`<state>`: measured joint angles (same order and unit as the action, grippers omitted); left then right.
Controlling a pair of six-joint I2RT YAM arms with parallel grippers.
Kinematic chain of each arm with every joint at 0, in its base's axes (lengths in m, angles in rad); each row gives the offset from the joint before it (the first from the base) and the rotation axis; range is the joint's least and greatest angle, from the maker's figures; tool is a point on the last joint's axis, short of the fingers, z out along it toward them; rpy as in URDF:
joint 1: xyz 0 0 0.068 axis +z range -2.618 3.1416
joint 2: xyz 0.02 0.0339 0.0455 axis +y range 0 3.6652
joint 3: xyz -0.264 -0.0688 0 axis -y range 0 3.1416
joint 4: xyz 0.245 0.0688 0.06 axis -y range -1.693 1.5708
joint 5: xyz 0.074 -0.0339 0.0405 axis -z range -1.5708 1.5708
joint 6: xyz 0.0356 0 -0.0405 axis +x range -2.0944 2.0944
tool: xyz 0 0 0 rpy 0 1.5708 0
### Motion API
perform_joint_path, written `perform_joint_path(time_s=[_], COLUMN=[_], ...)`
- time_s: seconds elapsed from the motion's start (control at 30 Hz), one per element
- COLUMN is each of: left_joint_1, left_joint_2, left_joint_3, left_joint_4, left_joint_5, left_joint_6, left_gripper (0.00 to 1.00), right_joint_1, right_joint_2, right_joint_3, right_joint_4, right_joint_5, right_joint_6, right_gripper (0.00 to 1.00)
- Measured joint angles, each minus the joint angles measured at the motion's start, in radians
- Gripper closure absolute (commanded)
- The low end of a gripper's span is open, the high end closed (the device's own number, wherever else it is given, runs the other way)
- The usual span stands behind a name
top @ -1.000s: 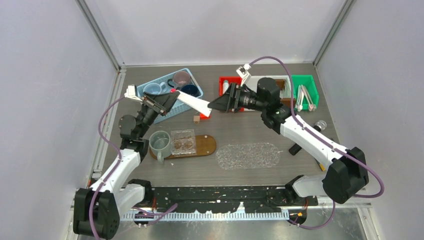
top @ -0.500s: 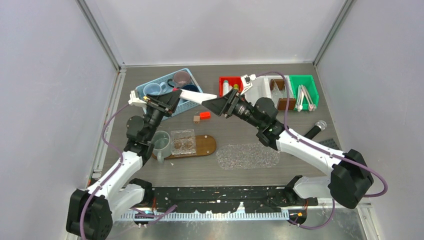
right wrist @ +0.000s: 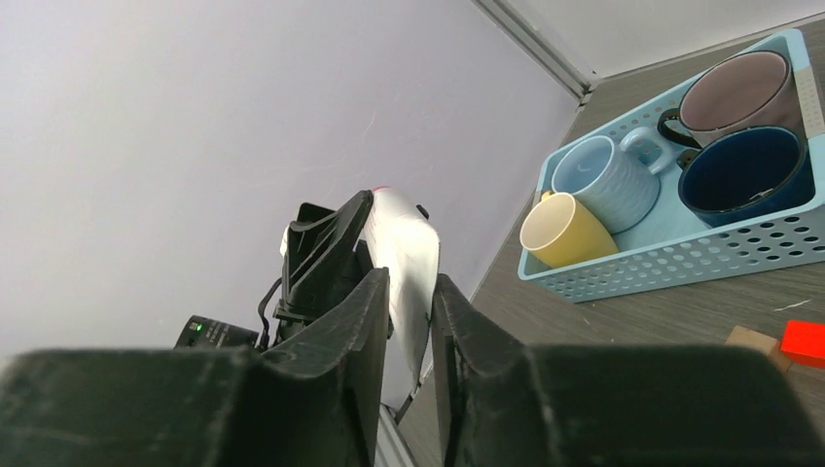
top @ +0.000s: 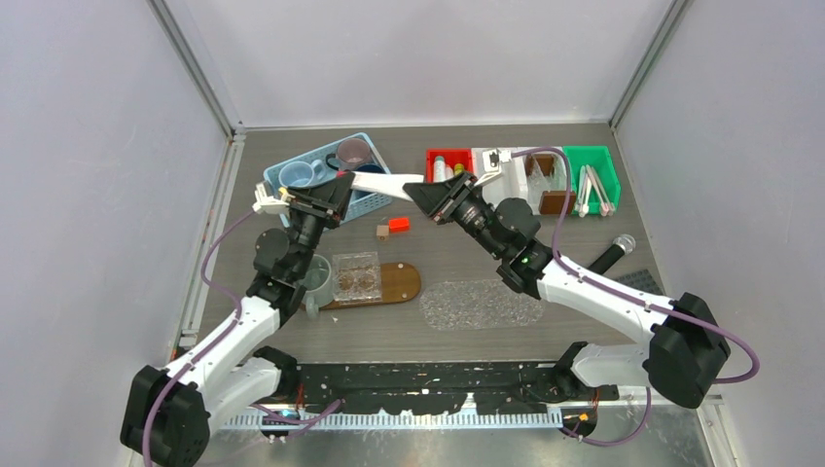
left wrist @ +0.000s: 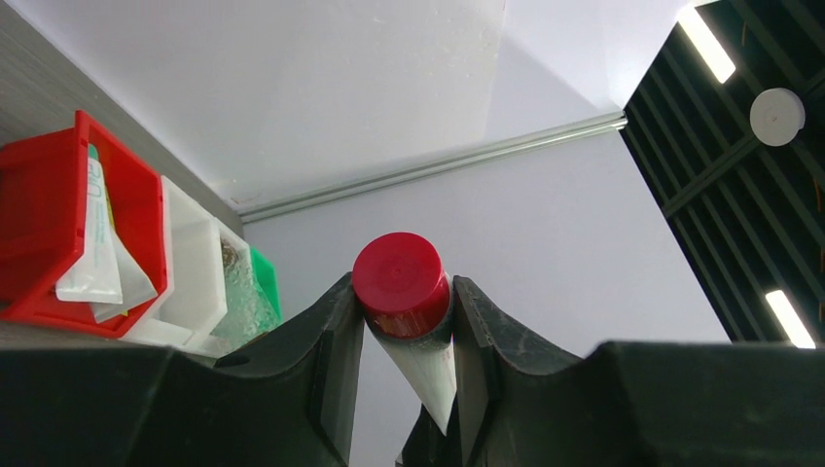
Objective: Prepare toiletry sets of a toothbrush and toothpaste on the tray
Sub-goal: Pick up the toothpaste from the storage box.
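A white toothpaste tube [top: 381,182] with a red cap [left wrist: 401,281] hangs in the air between my two grippers, over the table's far middle. My left gripper [left wrist: 404,304] is shut on its cap end, and the tube body [left wrist: 430,368] runs away below. My right gripper [right wrist: 411,313] is shut on the flat tail of the tube [right wrist: 409,255]. Below and nearer, the oval wooden tray [top: 397,283] carries a grey-green mug [top: 313,277] and a clear box [top: 355,273]. Toothbrushes [top: 593,189] lie in the green bin at the far right.
A blue basket [right wrist: 681,255] holds mauve [right wrist: 735,92], navy [right wrist: 744,170], light blue [right wrist: 598,175] and yellow [right wrist: 564,229] mugs. The red bin [left wrist: 39,229] holds more tubes [left wrist: 97,255]. A red block [top: 399,225], a brown block [top: 381,232] and a clear oval mat [top: 484,303] lie on the table.
Both grippers and the tube have stayed in about the same place. My right jaws have closed on the tube's tail. The left grip on the cap end has not changed.
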<state>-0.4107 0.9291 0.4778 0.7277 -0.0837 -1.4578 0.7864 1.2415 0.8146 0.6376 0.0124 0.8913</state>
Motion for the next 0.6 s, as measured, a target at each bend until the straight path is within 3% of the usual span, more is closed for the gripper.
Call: perform_joint_path(time_s=[0.13, 0.23, 0.43, 0.6], left_joint_1=[-0.007, -0.008, -0.013, -0.013], left_joint_2=[-0.002, -0.013, -0.070, -0.155], left_joint_3=[-0.002, -0.017, -0.083, -0.111], left_joint_4=[0.001, 0.008, -0.002, -0.137], left_joint_5=[-0.014, -0.023, -0.053, -0.095], left_joint_6=[-0.003, -0.008, -0.003, 0.090], left_gripper=[0.98, 0.87, 0.45, 0.21], right_joint_1=[0.002, 0.003, 0.006, 0.006], right_joint_2=[0.000, 0.000, -0.002, -0.032], right_joint_3=[0.000, 0.000, 0.010, 0.076], right_joint_4=[0.001, -0.002, -0.068, -0.211], right_joint_5=[0.019, 0.017, -0.006, -0.041], right_joint_6=[-0.003, -0.004, -0.052, -0.144], right_gripper=[0.96, 0.99, 0.99, 0.99])
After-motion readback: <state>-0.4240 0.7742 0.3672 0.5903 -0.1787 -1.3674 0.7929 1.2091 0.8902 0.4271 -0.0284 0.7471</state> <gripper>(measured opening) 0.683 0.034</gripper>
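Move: The left fingers grip the toothpaste at its red cap; its middle lies about 7 cm to their right and 2 cm back, level in height. From the right hand, around the flat tail, that middle is some 4 cm left and 1 cm ahead. From the right hand the red storage box stands about 18 cm ahead, 12 cm right, and the red block 7 cm straight ahead, both some 30 cm below. From the left hand the mug basket is about 15 cm ahead, 6 cm left, 28 cm below. The right fingers close and pinch the toothpaste's flat tail, the hand staying nearly in place apart from a dip of about 1 cm, partly undone, and a 10-degree roll, its left side dropping. The left hand, still gripping the cap, starts down, then opens and lets go, ending about 4 cm lower and drawn 2 cm left and slightly back. ##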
